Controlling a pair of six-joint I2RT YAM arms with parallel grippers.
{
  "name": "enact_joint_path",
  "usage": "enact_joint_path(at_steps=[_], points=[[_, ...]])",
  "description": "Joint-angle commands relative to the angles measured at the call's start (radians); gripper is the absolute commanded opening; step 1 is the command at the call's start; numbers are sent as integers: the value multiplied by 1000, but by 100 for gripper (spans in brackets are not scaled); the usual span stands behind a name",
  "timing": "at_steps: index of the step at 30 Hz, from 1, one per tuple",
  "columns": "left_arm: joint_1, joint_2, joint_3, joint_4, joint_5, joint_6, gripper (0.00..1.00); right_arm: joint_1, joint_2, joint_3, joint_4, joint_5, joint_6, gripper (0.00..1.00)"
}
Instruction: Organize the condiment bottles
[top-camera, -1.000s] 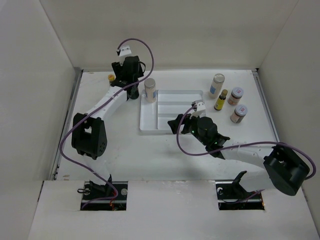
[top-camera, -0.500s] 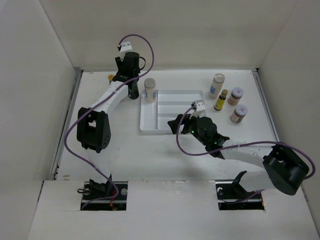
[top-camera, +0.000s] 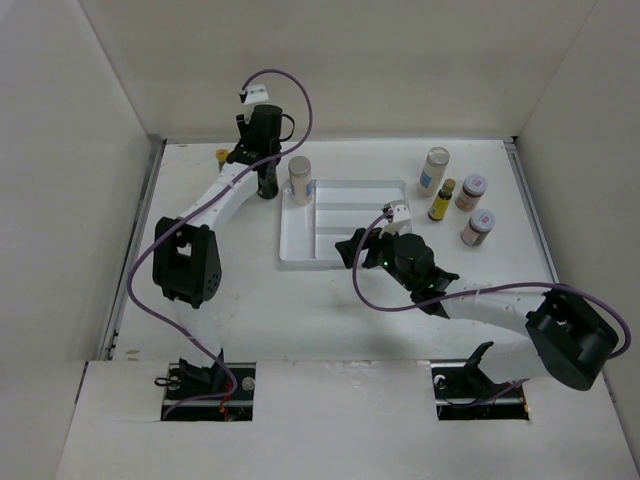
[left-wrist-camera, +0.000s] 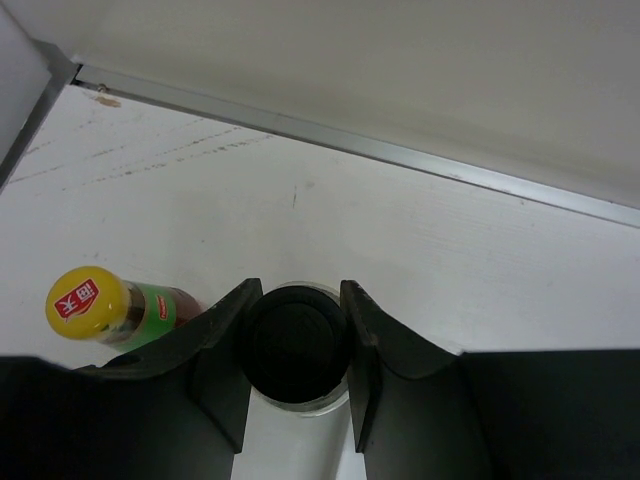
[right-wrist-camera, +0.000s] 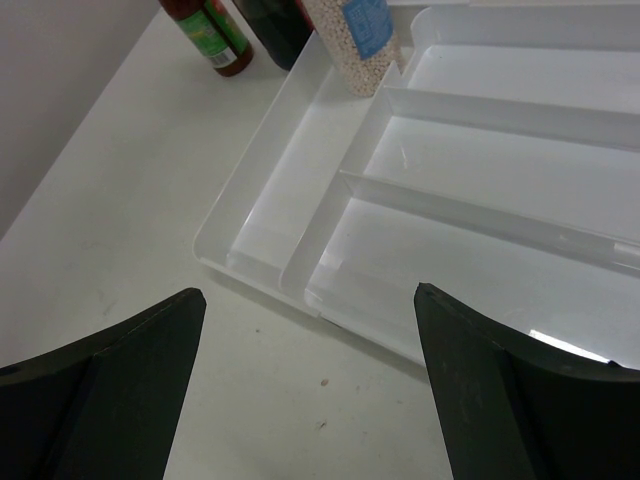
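Observation:
My left gripper (left-wrist-camera: 296, 340) is shut on the black cap of a dark condiment bottle (left-wrist-camera: 296, 350) standing at the far left of the table; both fingers press its sides. A red sauce bottle with a yellow cap (left-wrist-camera: 88, 303) stands just left of it. A white-capped seed jar (top-camera: 300, 180) sits at the white divided tray's (top-camera: 340, 240) far left corner. At the far right stand a white-capped bottle (top-camera: 434, 170), a yellow bottle (top-camera: 442, 200) and two pink-lidded jars (top-camera: 471, 191) (top-camera: 479, 227). My right gripper (right-wrist-camera: 310, 292) hangs open and empty over the table by the tray's near edge (right-wrist-camera: 250, 250).
The tray's compartments (right-wrist-camera: 480, 160) hold nothing but the seed jar. Enclosure walls close the table on the left, back and right; a metal strip (left-wrist-camera: 400, 155) runs along the back wall just behind the held bottle. The red bottle (right-wrist-camera: 215, 35) and seed jar (right-wrist-camera: 355, 40) flank it.
The left gripper has moved a little farther over the dark bottle and closed on its cap. The right arm has not moved.

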Motion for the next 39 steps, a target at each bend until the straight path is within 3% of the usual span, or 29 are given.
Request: enact_joint_path(at_steps=[1, 13, 25, 36, 39], points=[[-33, -173, 70, 80, -20, 27, 20, 2, -24, 13, 51, 5, -6, 92], [-111, -324, -19, 84, -62, 51, 18, -5, -59, -6, 58, 7, 1, 93], [-313, -517, -361, 195, -109, 20, 18, -39, -113, -38, 55, 94, 17, 93], [-373, -563, -591, 248, -124, -14, 18, -50, -121, -46, 54, 105, 25, 94], [-376, -583, -666, 273, -123, -40, 22, -50, -116, -42, 54, 105, 25, 94]])
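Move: The black-capped sauce bottle is already in the left fingers; its place, the near end of the tray's left compartment, lies some 17 cm back, 9 cm to the right and about 20 cm below. The grain jar, in that compartment's far end, stands about 4 cm back and 10 cm right of the left hand; the red sauce bottle is 10 cm to its left and 1 cm back. From the right hand, the place is roughly 11 cm ahead and 14 cm left. The black-capped bottle, still gripped near its cap by the left hand, comes up off the table about 11 cm, is drawn back and to the right past the grain jar, then lowered as far again into the near end of the left compartment, the wrist turning some 15 degrees clockwise. The empty right hand, staying open, shifts slightly right and up, away from that place. ##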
